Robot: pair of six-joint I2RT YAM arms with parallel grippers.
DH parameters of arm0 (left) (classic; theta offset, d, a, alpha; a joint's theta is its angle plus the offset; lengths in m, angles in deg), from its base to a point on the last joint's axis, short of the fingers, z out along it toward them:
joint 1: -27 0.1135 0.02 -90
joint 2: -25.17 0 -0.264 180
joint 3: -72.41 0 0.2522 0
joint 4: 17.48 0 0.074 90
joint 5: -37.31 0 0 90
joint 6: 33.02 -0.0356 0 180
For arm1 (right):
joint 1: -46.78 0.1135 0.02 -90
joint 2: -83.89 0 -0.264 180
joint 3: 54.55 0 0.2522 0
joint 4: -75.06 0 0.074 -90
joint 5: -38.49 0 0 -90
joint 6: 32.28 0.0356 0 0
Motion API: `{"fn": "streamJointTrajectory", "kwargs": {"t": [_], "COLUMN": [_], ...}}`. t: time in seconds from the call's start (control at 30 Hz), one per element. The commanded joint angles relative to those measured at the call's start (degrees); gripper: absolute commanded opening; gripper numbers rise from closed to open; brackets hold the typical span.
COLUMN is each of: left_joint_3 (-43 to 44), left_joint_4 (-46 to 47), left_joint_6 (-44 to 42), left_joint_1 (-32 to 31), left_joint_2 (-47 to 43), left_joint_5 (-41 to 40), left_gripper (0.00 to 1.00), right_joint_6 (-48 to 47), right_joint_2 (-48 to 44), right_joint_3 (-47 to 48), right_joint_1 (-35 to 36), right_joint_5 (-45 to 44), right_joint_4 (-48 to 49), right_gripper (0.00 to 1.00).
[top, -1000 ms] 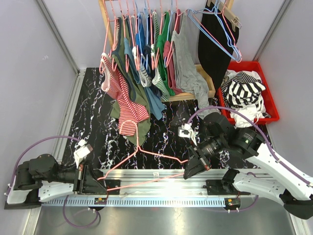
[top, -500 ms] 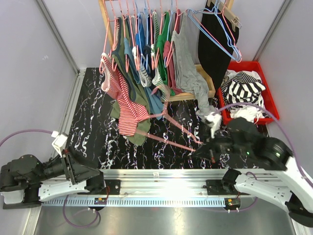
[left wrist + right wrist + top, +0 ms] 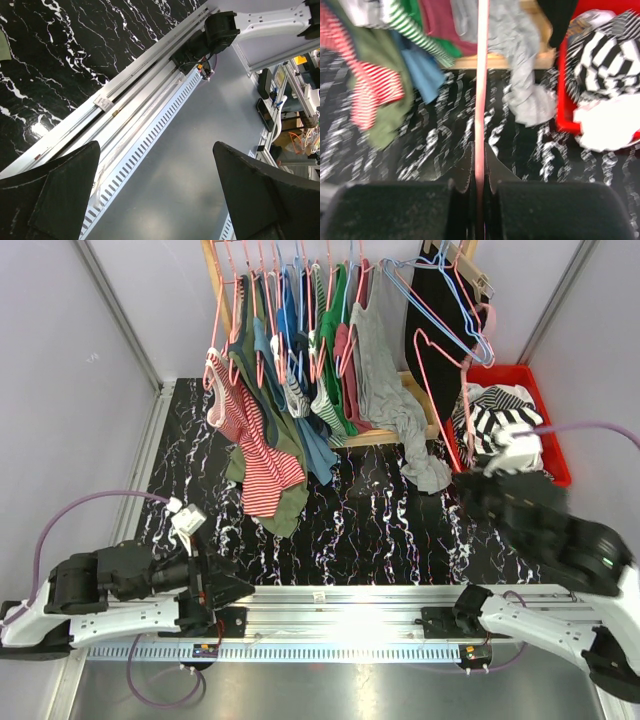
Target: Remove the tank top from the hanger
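A bare pink wire hanger (image 3: 432, 390) stands upright at the right, in front of the black garment on the rack. My right gripper (image 3: 468, 475) is shut on its lower end. In the right wrist view the pink wire (image 3: 481, 75) runs straight up from between the shut jaws of that gripper (image 3: 480, 150). No tank top hangs on this hanger, and I cannot tell which garment it bore. My left gripper (image 3: 225, 590) is low at the front left, open and empty, and in its wrist view this gripper (image 3: 156, 150) points at the rail and grey floor.
A wooden rack (image 3: 212, 270) at the back carries several garments on hangers, with a red-striped top (image 3: 262, 465) and a grey one (image 3: 395, 405) drooping to the table. A red bin (image 3: 555, 465) of striped and white clothes sits at the right. An aluminium rail (image 3: 330, 605) runs along the front.
My left gripper opened and let go of the hanger. My right gripper carried the hanger from the table's front edge up and to the right, near the bin.
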Motion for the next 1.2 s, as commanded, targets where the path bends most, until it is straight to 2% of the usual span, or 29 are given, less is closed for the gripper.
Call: {"fn": "streamJointTrajectory", "kwargs": {"t": [0.0, 0.07, 0.1, 0.13, 0.17, 0.23, 0.3, 0.47, 0.6, 0.9, 1.17], "left_joint_3": [-1.2, -2.3, -2.8, -3.4, -4.1, -4.7, -5.6, -7.2, -7.6, -8.5, -8.9], "left_joint_4": [7.2, 8.7, 9.2, 9.8, 10.5, 10.8, 11.2, 11.3, 10.9, 11.0, 11.0], "left_joint_6": [-2.8, -2.7, -2.7, -2.7, -2.4, -1.9, -1.2, 0.0, 0.8, 1.0, 1.8], "left_joint_1": [-0.4, -0.4, -0.3, -0.4, -0.4, -0.4, -0.4, -0.4, -0.4, -0.3, -0.3], "left_joint_2": [1.0, 1.0, 0.7, 0.4, 0.3, -0.7, -2.2, -5.3, -6.9, -8.5, -9.4], "left_joint_5": [1.2, 1.4, 1.6, 1.9, 2.0, 2.3, 2.3, 2.1, 2.4, 2.3, 2.4], "left_gripper": [0.99, 0.99, 0.99, 0.99, 0.99, 0.99, 0.99, 0.99, 0.99, 0.99, 0.99], "right_joint_6": [-5.1, -8.1, -8.4, -8.5, -8.9, -9.3, -9.1, -9.2, -8.7, -9.1, -10.2], "right_joint_2": [10.6, 15.8, 17.2, 18.7, 21.1, 23.6, 27.3, 35.1, 39.8, 47.0, 57.4], "right_joint_3": [1.5, 4.6, 6.0, 7.1, 8.8, 10.2, 12.9, 19.5, 24.9, 32.2, 44.5], "right_joint_1": [-0.2, -2.1, -4.1, -10.3, -13.4, -20.4, -23.2, -28.5, -30.4, -33.5, -35.9], "right_joint_5": [-10.3, -9.8, -5.3, -1.7, 5.0, 9.0, 15.0, 22.6, 29.1, 34.3, 33.3], "right_joint_4": [10.9, 15.6, 16.9, 19.1, 20.4, 23.0, 23.6, 26.5, 24.2, 23.1, 17.8], "right_gripper": [0.00, 0.00, 0.00, 0.00, 0.00, 0.00, 0.00, 0.00, 0.00, 0.00, 0.00]}}
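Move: The pink hanger, with no top on it, is already pinched by one lower corner in my right hand, its hook end reaching out ahead. It's bound for the bare stretch of rail roughly 45 cm ahead, 6 cm left and 12 cm above that hand. The blue hangers hang about 40 cm ahead, 2 cm left and a little higher. The grey tank top is about 35 cm ahead and 13 cm left, below the hand. From my left hand, the bare rail is some 59 cm ahead and 33 cm right. I swing the empty pink hanger out to the rail, my right fingers staying shut on its corner. The hand drives forward nearly 30 cm, edging about 6 cm left between the grey tank top and the blue hangers. It travels level at first, lifts about 5 cm midway, then pushes on forward, with the wrist turning about 10 degrees clockwise and back. ##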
